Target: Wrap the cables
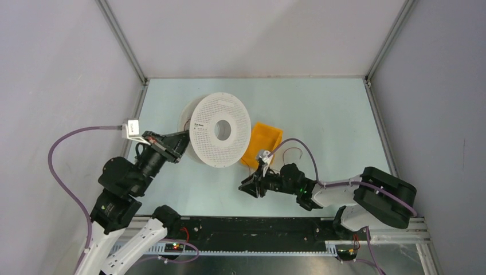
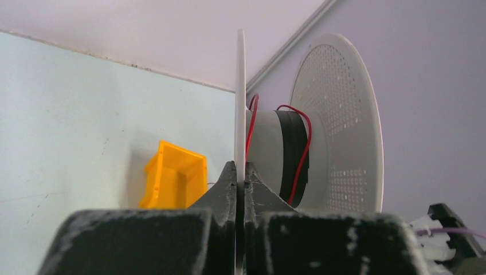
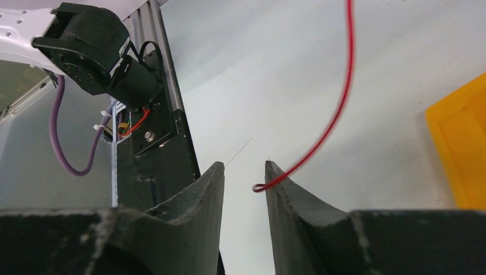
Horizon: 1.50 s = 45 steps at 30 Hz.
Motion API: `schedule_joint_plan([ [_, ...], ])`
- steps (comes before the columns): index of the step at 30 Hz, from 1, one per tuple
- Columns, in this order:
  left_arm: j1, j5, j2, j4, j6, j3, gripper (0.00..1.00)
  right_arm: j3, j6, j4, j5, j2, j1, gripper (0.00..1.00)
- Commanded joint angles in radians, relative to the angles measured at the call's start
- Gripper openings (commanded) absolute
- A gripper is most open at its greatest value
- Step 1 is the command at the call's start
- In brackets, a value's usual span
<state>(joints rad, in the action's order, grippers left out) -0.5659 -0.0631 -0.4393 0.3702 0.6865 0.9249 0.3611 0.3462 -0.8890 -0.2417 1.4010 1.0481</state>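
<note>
The white perforated spool is held tilted in the air over the table's left middle. My left gripper is shut on the edge of its near flange. In the left wrist view the thin red cable loops loosely over the grey hub and its black band. My right gripper hovers low, in front of the yellow bin. Its jaws are open. The cable's free end curls at the tip of the right finger, not pinched, and the cable rises away from it.
The yellow bin stands upright just right of the spool. A black rail runs along the near edge, with an arm's motor housing above it. Lilac arm cables hang at both sides. Walls enclose the table.
</note>
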Motion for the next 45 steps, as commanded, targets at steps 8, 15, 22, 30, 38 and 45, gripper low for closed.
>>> schedule_joint_plan([
  [8, 0.005, -0.188, 0.105, -0.221, 0.196, -0.105, 0.00, 0.001, -0.020, -0.444, 0.068, 0.247, 0.013, 0.39],
  [15, 0.004, -0.208, 0.139, -0.249, 0.250, -0.129, 0.00, 0.089, -0.081, -0.568, 0.021, 0.406, -0.007, 0.41],
  [22, 0.005, -0.285, 0.158, -0.256, 0.244, -0.126, 0.00, 0.125, -0.070, -0.578, 0.023, 0.501, 0.054, 0.29],
  [30, 0.005, -0.352, 0.133, -0.309, 0.124, -0.076, 0.00, 0.096, -0.070, -0.500, 0.040, 0.401, 0.178, 0.00],
  [38, 0.005, -0.368, 0.044, -0.273, -0.243, -0.042, 0.00, 0.244, -0.203, 0.146, 0.176, 0.063, 0.320, 0.00],
  [45, 0.000, -0.329, -0.037, -0.218, -0.413, -0.079, 0.00, 0.500, -0.317, 0.615, 0.264, -0.021, 0.385, 0.00],
])
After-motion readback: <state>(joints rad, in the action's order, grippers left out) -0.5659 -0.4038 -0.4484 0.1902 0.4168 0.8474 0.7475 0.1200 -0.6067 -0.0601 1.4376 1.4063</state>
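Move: The red cable passes right at the right hand's parted fingertips, about 1 cm forward of the point between them, by the forward finger. From that hand the white spool, in the left hand's grip, is roughly 8 cm ahead, 5 cm left and 28 cm above; the yellow bin stands some 18 cm ahead, 7 cm right and 10 cm below. From the left hand the spool's middle is about 4 cm ahead, 7 cm right; that cable stretch is some 3 cm back, 12 cm right and 27 cm lower. The right fingers shut on the red cable and pinch it, after the hand has eased forward, left and down a few cm; then it carries the pinched cable about 11 cm back and as much up, still drifting left, away from the bin. The left hand keeps its grip on the spool's flange, moves some 6 cm left, then finally forward about 3 cm, turning about 20 degrees counter-clockwise. ##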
